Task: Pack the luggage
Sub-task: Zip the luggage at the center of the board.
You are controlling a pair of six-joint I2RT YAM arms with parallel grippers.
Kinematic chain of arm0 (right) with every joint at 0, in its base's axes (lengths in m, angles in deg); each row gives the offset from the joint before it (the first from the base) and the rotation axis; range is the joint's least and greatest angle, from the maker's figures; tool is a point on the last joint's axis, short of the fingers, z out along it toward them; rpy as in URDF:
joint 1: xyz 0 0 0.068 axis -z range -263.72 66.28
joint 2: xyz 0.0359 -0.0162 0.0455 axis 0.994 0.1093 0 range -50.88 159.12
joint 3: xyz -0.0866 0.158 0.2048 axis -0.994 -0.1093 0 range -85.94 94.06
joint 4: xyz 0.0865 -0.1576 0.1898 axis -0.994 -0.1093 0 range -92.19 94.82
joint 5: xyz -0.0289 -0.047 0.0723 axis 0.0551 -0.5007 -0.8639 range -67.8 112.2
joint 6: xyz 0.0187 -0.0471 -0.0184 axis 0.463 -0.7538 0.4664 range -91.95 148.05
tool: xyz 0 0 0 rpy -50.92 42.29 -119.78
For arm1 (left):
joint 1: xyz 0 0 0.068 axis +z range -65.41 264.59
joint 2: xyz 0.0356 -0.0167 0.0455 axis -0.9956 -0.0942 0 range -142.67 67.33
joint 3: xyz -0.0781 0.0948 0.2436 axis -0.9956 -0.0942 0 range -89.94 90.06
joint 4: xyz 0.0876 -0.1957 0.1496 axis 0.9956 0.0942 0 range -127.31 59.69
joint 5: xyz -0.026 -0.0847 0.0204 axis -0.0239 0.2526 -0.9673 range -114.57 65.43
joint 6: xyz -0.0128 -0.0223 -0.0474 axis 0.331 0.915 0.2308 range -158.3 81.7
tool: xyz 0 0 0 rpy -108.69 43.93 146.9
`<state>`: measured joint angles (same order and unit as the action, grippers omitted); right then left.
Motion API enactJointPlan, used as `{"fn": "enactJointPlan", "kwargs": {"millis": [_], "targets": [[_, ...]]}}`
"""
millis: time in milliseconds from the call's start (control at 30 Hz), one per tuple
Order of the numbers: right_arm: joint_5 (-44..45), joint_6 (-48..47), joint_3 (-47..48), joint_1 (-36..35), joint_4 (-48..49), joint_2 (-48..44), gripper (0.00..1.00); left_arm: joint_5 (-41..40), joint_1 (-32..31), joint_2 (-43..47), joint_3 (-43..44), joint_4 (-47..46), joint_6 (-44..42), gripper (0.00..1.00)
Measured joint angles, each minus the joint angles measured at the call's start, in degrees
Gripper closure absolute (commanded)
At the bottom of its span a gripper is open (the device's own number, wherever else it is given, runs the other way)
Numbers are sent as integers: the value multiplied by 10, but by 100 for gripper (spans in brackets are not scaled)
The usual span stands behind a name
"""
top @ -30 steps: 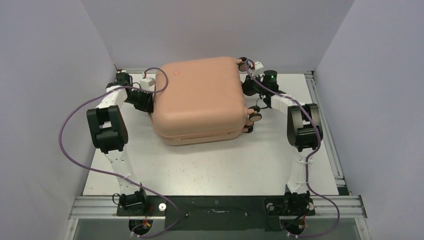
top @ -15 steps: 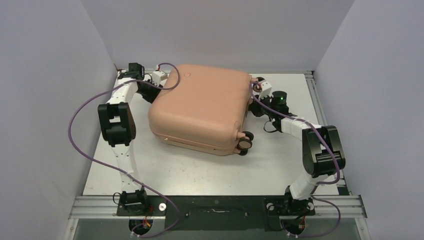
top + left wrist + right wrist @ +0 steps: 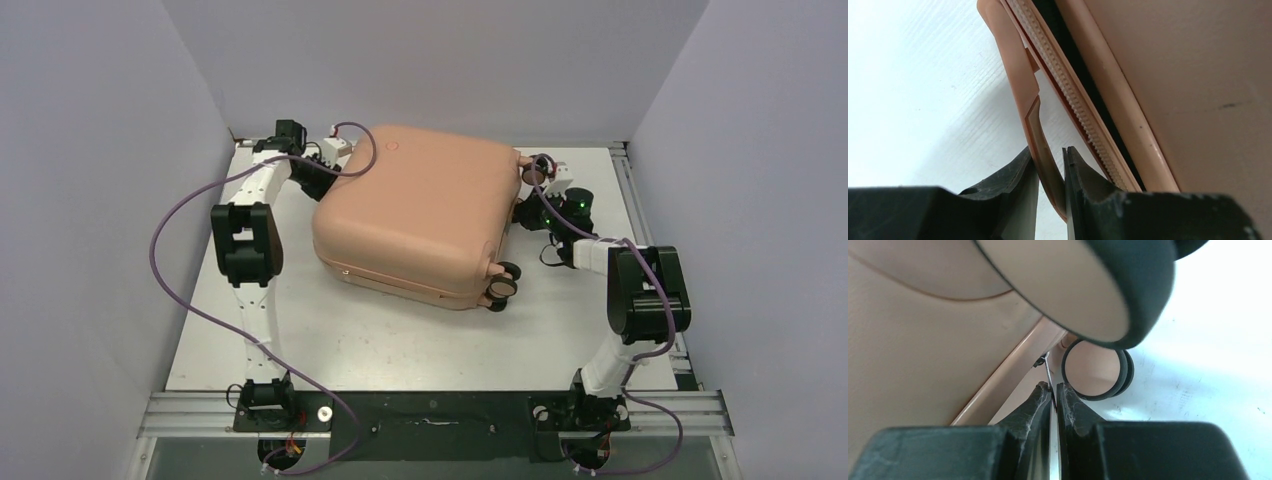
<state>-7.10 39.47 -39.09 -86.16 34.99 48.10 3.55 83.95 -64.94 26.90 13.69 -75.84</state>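
The salmon-pink luggage [image 3: 420, 215] lies closed and flat on the white table, turned at a slant, with a small round dot [image 3: 392, 145] near its far left corner. My left gripper [image 3: 322, 172] is at that far left corner. In the left wrist view it [image 3: 1048, 155] is shut on the case's pink side handle [image 3: 1034, 117], beside the zipper teeth [image 3: 1068, 95]. My right gripper [image 3: 525, 205] is at the right side by the wheels. In the right wrist view it [image 3: 1052, 386] is shut on a thin metal zipper pull [image 3: 1047, 367].
Pink-and-black caster wheels stick out at the case's near right corner [image 3: 500, 285] and far right corner [image 3: 535, 170]; two [image 3: 1095, 372] fill the right wrist view. Grey walls close in on three sides. Bare white table [image 3: 400, 340] lies between the case and the arm bases.
The luggage has turned clockwise and slid to the right. Both grippers went with it: the left toward the back, the right outward with its elbow swung nearer.
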Motion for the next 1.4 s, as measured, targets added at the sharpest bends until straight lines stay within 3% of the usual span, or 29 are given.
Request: {"fn": "enactJointPlan", "kwargs": {"millis": [333,600,633,700,767,800,867,900,1033,1200,1400], "targets": [[-24,50,19,12,31,30,95,-5,-1,0,-8,-25,47,100],[75,20,72,-48,6,51,94,60,50,57,-115,-106,138,100],[88,14,74,-55,5,51,90,61,56,71,-136,-118,147,100],[119,4,80,-74,-5,51,69,61,65,95,-167,-131,164,100],[144,-2,90,-82,-20,51,59,60,74,113,-185,-137,182,89],[156,-5,96,-83,-28,51,54,58,76,118,-187,-138,189,77],[172,-16,110,-80,-45,51,44,52,78,126,-187,-145,200,42],[179,-20,115,-78,-51,50,39,50,79,127,-187,-147,202,32],[191,-47,121,-72,-87,36,29,35,90,162,-187,-189,210,9],[193,-82,142,-65,-139,15,27,40,99,228,-182,-240,230,0],[159,-82,188,-53,-179,8,33,41,91,236,-178,-261,257,2]]}}
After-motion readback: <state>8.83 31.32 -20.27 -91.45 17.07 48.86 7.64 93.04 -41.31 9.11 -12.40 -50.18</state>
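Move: At the left end of the luggage, the left fingers already pinch its handle; the luggage's middle lies about 17 cm to the right and 4 cm back from them, roughly level. The right hand, shut on what looks like the zip pull, has that middle some 17 cm to its left and 1 cm back. The far wheels sit 7 cm ahead of it, 2 cm right and slightly higher; the near wheels 13 cm back, 4 cm left. Drawing the luggage's handle left and slightly back by about 5 cm while turning counter-clockwise some 20 degrees, the left hand then opens wide and lifts off steeply. The right hand, kept shut, goes forward and left about 5 cm beside the wheel end, then opens, backs off right to clear the wheels and rises about 5 cm. ##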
